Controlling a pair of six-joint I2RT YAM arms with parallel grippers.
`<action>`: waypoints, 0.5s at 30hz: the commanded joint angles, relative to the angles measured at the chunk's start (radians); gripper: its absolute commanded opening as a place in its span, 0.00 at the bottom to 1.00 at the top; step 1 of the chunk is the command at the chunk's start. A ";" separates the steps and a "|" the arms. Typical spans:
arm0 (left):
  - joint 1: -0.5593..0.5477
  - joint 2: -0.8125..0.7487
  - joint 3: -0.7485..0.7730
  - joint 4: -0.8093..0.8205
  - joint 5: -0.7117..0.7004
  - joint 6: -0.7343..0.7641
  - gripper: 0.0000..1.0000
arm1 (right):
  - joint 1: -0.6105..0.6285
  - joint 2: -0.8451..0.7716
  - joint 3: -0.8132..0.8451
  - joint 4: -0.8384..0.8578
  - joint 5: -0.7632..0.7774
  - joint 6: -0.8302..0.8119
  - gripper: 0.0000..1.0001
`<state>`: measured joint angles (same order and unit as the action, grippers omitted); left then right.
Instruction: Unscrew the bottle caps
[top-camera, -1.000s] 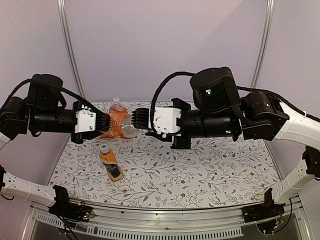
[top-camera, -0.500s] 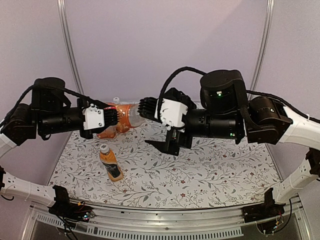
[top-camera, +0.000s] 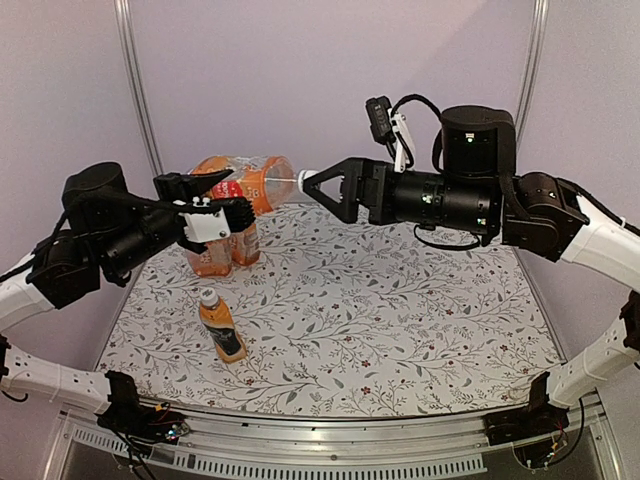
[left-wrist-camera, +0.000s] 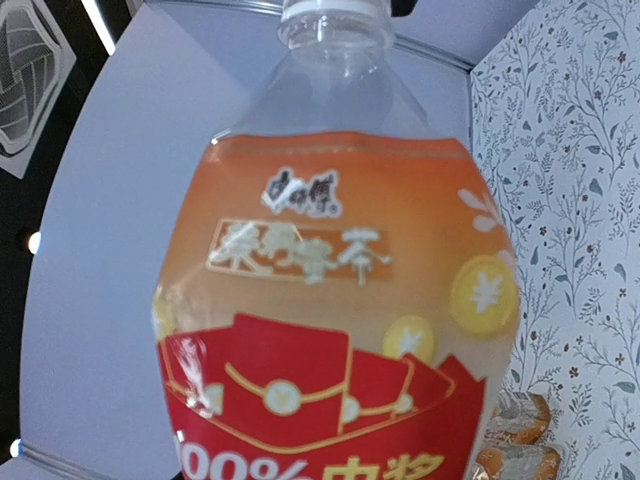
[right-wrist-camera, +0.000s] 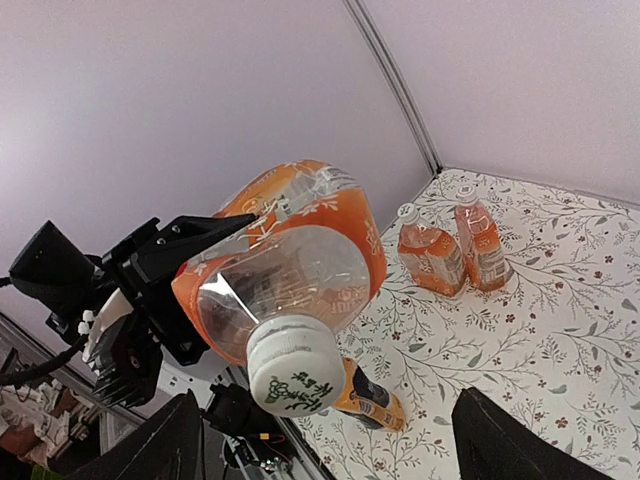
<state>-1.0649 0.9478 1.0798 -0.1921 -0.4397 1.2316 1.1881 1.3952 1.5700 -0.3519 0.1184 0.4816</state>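
A large clear bottle of orange drink (top-camera: 240, 185) hangs level above the table's back left, and my left gripper (top-camera: 215, 197) is shut on its body. Its white cap (top-camera: 296, 179) points right. That bottle (left-wrist-camera: 330, 300) fills the left wrist view and hides my left fingers. My right gripper (top-camera: 312, 184) is open right at the cap. In the right wrist view the cap (right-wrist-camera: 295, 365) with green print faces the camera between the spread fingers (right-wrist-camera: 170, 440) of my right gripper (right-wrist-camera: 328, 400), touching neither.
Two smaller capped bottles (top-camera: 210, 255) (top-camera: 245, 243) stand together at the back left of the flowered tablecloth (top-camera: 400, 320), below the raised one. A further capped bottle (top-camera: 222, 328) stands upright nearer the front left. Walls enclose the back and sides.
My left arm has raised the big bottle a little higher, its cap still to the right. My right gripper opened, rolled over and rose to meet the cap.
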 joint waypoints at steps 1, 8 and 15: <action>-0.015 -0.015 -0.009 0.069 -0.022 0.033 0.25 | -0.007 0.015 0.000 0.076 -0.035 0.210 0.86; -0.016 -0.010 -0.005 0.066 -0.017 0.038 0.25 | -0.036 0.042 0.006 0.111 -0.102 0.255 0.61; -0.017 -0.006 -0.004 0.062 -0.012 0.042 0.25 | -0.040 0.051 0.011 0.116 -0.107 0.267 0.47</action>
<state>-1.0653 0.9424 1.0798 -0.1543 -0.4530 1.2663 1.1553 1.4357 1.5696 -0.2531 0.0307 0.7277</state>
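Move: The cap on the bottle held by the left hand lies some 3 cm to the right hand's left, about 2 cm ahead and 1 cm above it; the bottle's body is about 13 cm left, 4 cm ahead and 2 cm lower. The small orange bottle on the table is roughly 19 cm left, 6 cm back and 32 cm below. From the left hand, the cap lies about 12 cm right, 2 cm back and 3 cm up. The cap is taken between the right hand's closing fingers, which narrow from nearly wide open to about half open without a visible grip yet. The right hand eases roughly 2 cm left towards the cap, a little forward, rolling some 15 degrees clockwise as seen from behind the hand, looking along its fingers. The left hand keeps its grip and lifts the bottle about 1 cm, then holds still. ##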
